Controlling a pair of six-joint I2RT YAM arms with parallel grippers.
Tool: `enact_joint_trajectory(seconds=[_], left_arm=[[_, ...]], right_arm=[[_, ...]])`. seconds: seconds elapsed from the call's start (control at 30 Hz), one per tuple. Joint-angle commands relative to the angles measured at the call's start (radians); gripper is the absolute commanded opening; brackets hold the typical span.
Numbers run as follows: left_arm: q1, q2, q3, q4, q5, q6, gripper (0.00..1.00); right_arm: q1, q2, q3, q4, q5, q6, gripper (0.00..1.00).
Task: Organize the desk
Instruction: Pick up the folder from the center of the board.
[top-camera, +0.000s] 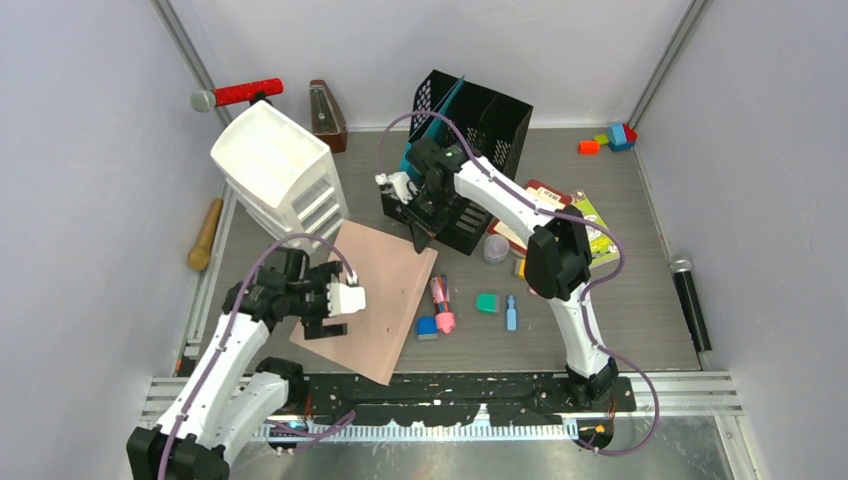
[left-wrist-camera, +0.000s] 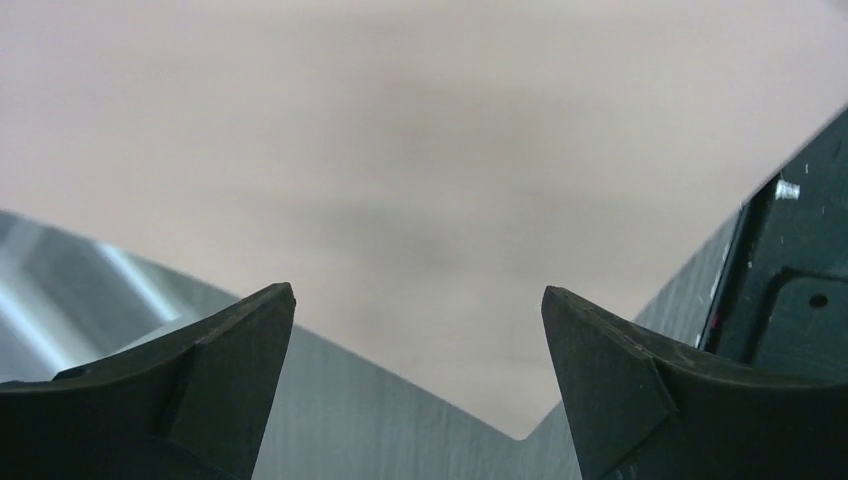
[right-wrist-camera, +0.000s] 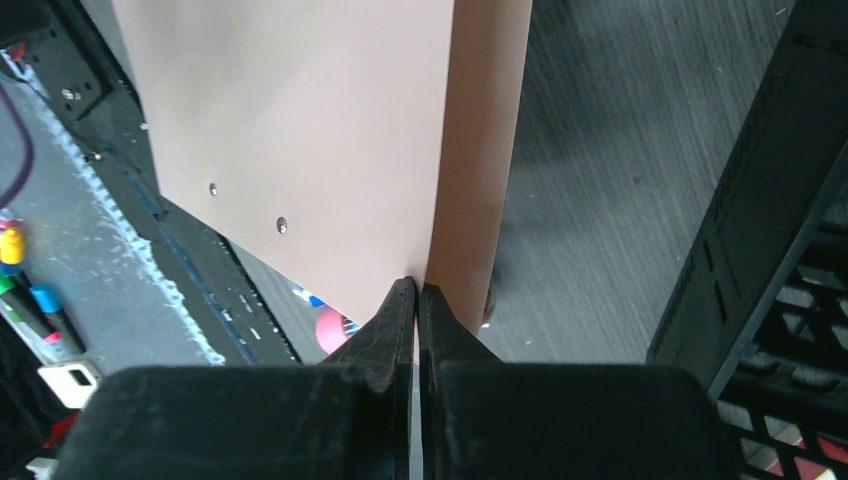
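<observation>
A salmon-pink folder (top-camera: 375, 290) is held aslant above the grey wood-grain desk (top-camera: 620, 290), left of centre. My right gripper (top-camera: 420, 238) is at its far right corner. In the right wrist view the right gripper (right-wrist-camera: 417, 290) is shut on the folder's (right-wrist-camera: 320, 130) thin edge, with the desk (right-wrist-camera: 600, 150) below. My left gripper (top-camera: 330, 305) hovers over the folder's near left part. Seen from the left wrist, the left gripper (left-wrist-camera: 418, 300) is open with nothing between the fingers; the folder (left-wrist-camera: 400, 150) fills the view and one corner of it points down over the desk (left-wrist-camera: 350, 400).
A white drawer unit (top-camera: 280, 170) stands at the back left and a black file organizer (top-camera: 470, 120) behind the right gripper. A pink marker (top-camera: 441, 300), blue block (top-camera: 427, 326) and green eraser (top-camera: 487, 302) lie right of the folder. Books (top-camera: 570, 215) and a microphone (top-camera: 690, 300) lie further right.
</observation>
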Motion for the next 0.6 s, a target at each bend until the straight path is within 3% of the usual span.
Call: enact_joint_trajectory(seconds=[0.0,0.23,0.57], left_arm=[[-0.003,-0.005,0.169,-0.04,0.086,-0.205,0.99],[-0.023,0.037,0.34,-0.033,0.159,-0.522,0.99],[-0.316,0.149,0.404,0.209,-0.172,-0.85,0.99]], right_arm=[[0.026,-0.076,0.055,-0.028,-0.037,0.084,0.0],[0.025,-0.115,0.12,-0.015,0.024,0.187,0.0],[0.025,-0.208,0.068,0.02,0.017,0.287,0.01]])
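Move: The right hand already pinches the folder at its far right corner; the folder's middle lies about 12 cm back, 11 cm to the left and 6 cm below. From that hand, the black file rack stands roughly 11 cm ahead and 7 cm to the right, and the pen jar lies some 14 cm back and 4 cm to the right, 9 cm lower. From the wide-open left hand, the folder's middle is level ahead, about 7 cm to the right and 3 cm below. Keeping its closed pinch on the folder's far right corner, the right hand draws it up by about 7 cm, turning slightly clockwise. Meanwhile the left hand, still wide open, climbs quickly by some 12 cm and swings right over the folder, its fingers tipping up to point more to the right. ##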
